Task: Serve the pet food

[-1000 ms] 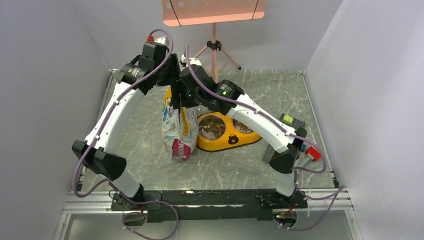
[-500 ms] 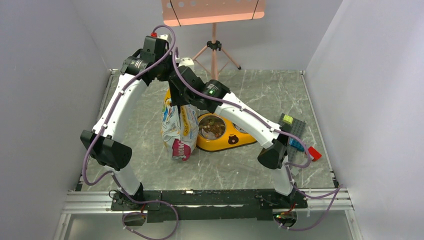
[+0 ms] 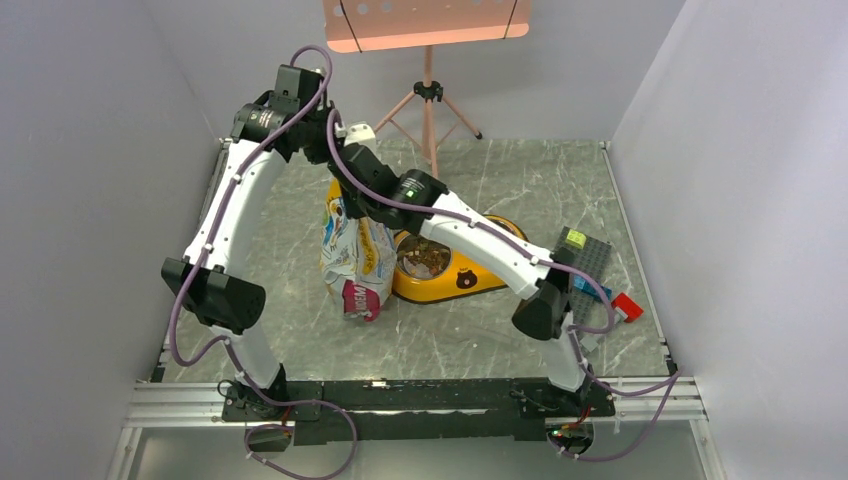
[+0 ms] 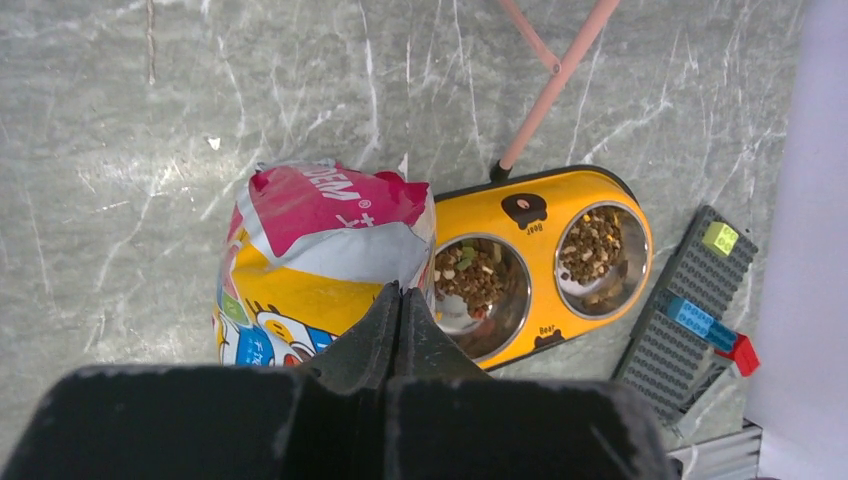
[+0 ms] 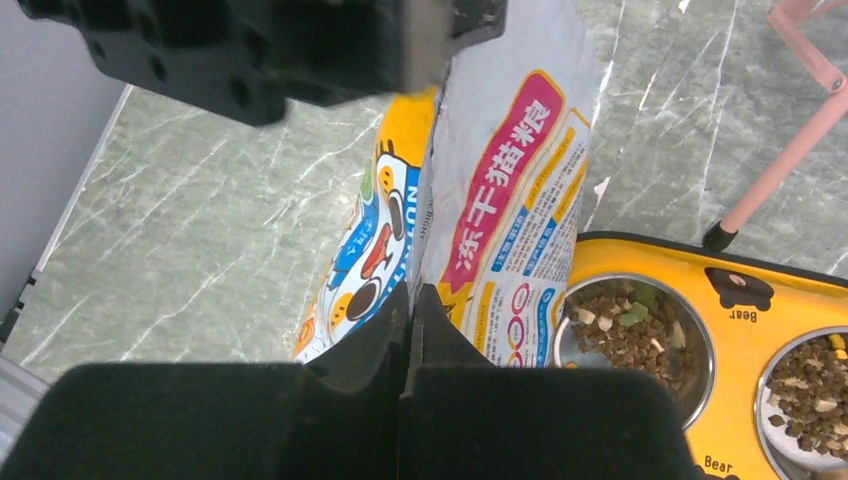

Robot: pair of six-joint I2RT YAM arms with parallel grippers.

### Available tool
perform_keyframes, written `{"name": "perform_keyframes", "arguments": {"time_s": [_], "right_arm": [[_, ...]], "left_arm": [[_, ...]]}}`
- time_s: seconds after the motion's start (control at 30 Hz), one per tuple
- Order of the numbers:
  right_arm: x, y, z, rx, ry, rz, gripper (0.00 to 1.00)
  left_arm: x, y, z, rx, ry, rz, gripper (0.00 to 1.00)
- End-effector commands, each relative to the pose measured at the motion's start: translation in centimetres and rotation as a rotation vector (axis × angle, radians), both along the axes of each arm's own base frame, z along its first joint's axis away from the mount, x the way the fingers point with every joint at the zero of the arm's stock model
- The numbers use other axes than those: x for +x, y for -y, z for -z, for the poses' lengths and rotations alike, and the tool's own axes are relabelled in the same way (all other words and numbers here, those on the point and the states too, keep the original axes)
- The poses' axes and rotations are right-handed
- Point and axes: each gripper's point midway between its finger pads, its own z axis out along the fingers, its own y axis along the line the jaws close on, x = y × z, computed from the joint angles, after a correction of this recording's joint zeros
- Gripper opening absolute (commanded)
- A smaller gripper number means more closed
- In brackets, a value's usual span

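Note:
The white-and-yellow pet food bag [image 3: 355,258] with its magenta bottom band rests on the table against the left side of the yellow feeder [image 3: 478,280]. Brown kibble fills both steel bowls [image 4: 475,275] [image 4: 592,240]. My left gripper [image 4: 400,292] hangs high over the bag [image 4: 300,260], shut with nothing between its fingers. My right gripper [image 5: 412,290] is shut too, close beside the bag [image 5: 500,200]; nothing shows between its fingers. From above, the left gripper [image 3: 322,152] and right gripper [image 3: 345,200] sit together over the bag's far end.
A pink tripod stand [image 3: 428,95] rises behind the feeder. A grey studded baseplate [image 4: 680,320] with green, blue and red bricks lies right of the feeder. Walls close in on the left, right and back. The marble tabletop [image 3: 300,330] stretches in front.
Both grippers went from open to shut. Both arms shifted a little, staying over the bag. The bag and feeder stayed put.

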Motion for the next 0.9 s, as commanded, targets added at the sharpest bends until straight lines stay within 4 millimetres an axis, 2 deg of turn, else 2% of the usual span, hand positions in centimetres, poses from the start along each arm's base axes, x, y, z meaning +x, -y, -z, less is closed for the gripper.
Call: {"name": "perform_keyframes", "arguments": {"time_s": [0.0,0.07,0.1,0.13,0.2,0.3,0.33,0.37,0.5,0.57,0.63,0.7,0.73,0.8,0.83,0.87], "right_arm": [[-4.4,0.6,-4.7,0.145,-0.005,-0.094,0.00],[-3.8,1.2,-4.5,0.140,-0.020,-0.066,0.02],[-3.1,1.4,-4.4,0.131,-0.023,-0.047,0.15],[-2.6,1.4,-4.3,0.125,-0.029,-0.043,0.23],[-1.6,1.3,-3.9,0.135,-0.055,-0.037,0.27],[-1.6,1.2,-3.6,0.146,-0.073,-0.045,0.19],[-1.8,1.1,-3.3,0.146,-0.077,-0.058,0.02],[-2.0,0.9,-3.3,0.151,-0.069,-0.079,0.00],[-4.4,0.2,-3.1,0.119,-0.041,-0.148,0.00],[-4.6,0.4,-2.3,0.123,-0.073,-0.145,0.00],[-3.9,1.1,-1.7,0.108,-0.098,-0.116,0.00],[-3.2,1.7,-1.0,0.068,-0.121,-0.085,0.22],[-3.2,1.7,-0.8,0.059,-0.125,-0.088,0.28],[-3.7,1.3,-0.3,0.072,-0.138,-0.116,0.33],[-4.0,1.0,-0.4,0.089,-0.143,-0.136,0.33],[-4.3,0.7,-0.4,0.103,-0.148,-0.158,0.20]], "left_arm": [[2.2,-1.0,-2.7,-0.054,0.097,-0.078,0.00],[2.2,-0.9,-3.1,-0.069,0.111,-0.070,0.00],[2.1,-0.8,-3.1,-0.074,0.114,-0.067,0.00],[2.0,-0.8,-3.2,-0.077,0.115,-0.066,0.00],[1.8,-0.9,-3.5,-0.079,0.127,-0.064,0.00],[1.6,-1.3,-3.8,-0.060,0.142,-0.069,0.00],[1.6,-1.4,-3.8,-0.055,0.141,-0.072,0.00],[1.6,-1.5,-3.8,-0.053,0.135,-0.078,0.00],[1.7,-2.1,-3.3,-0.034,0.097,-0.125,0.00],[1.9,-2.1,-3.3,-0.040,0.096,-0.131,0.00],[1.9,-2.0,-3.4,-0.053,0.101,-0.132,0.00],[1.8,-1.9,-3.5,-0.060,0.105,-0.132,0.00],[1.8,-1.9,-3.5,-0.061,0.104,-0.133,0.00],[1.7,-1.9,-3.6,-0.061,0.106,-0.130,0.00],[1.7,-2.0,-3.6,-0.057,0.106,-0.130,0.00],[1.6,-2.0,-3.6,-0.056,0.106,-0.131,0.00]]}}
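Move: The pet food bag stands upright with its mouth pinched in the right fingers; its middle is roughly 15 cm below the right hand, about straight under it. From the left hand, shut at the bag's far top corner, the bag's middle is some 9 cm back, 4 cm right and 17 cm down. The bowl stand's middle lies about 5 cm ahead, 20 cm right and 26 cm below the right hand, and the tripod foot about 18 cm ahead and 17 cm right. The bag's top seam is worked in short re-grips by the right hand, which shifts back along the mouth about 2.5 cm and slightly right, away from the left hand, with a small rise and dip. Its fingers part a little, shut again farther back, then part about a third astride the seam. The left fingers stay shut at the far corner, only turning slightly. ##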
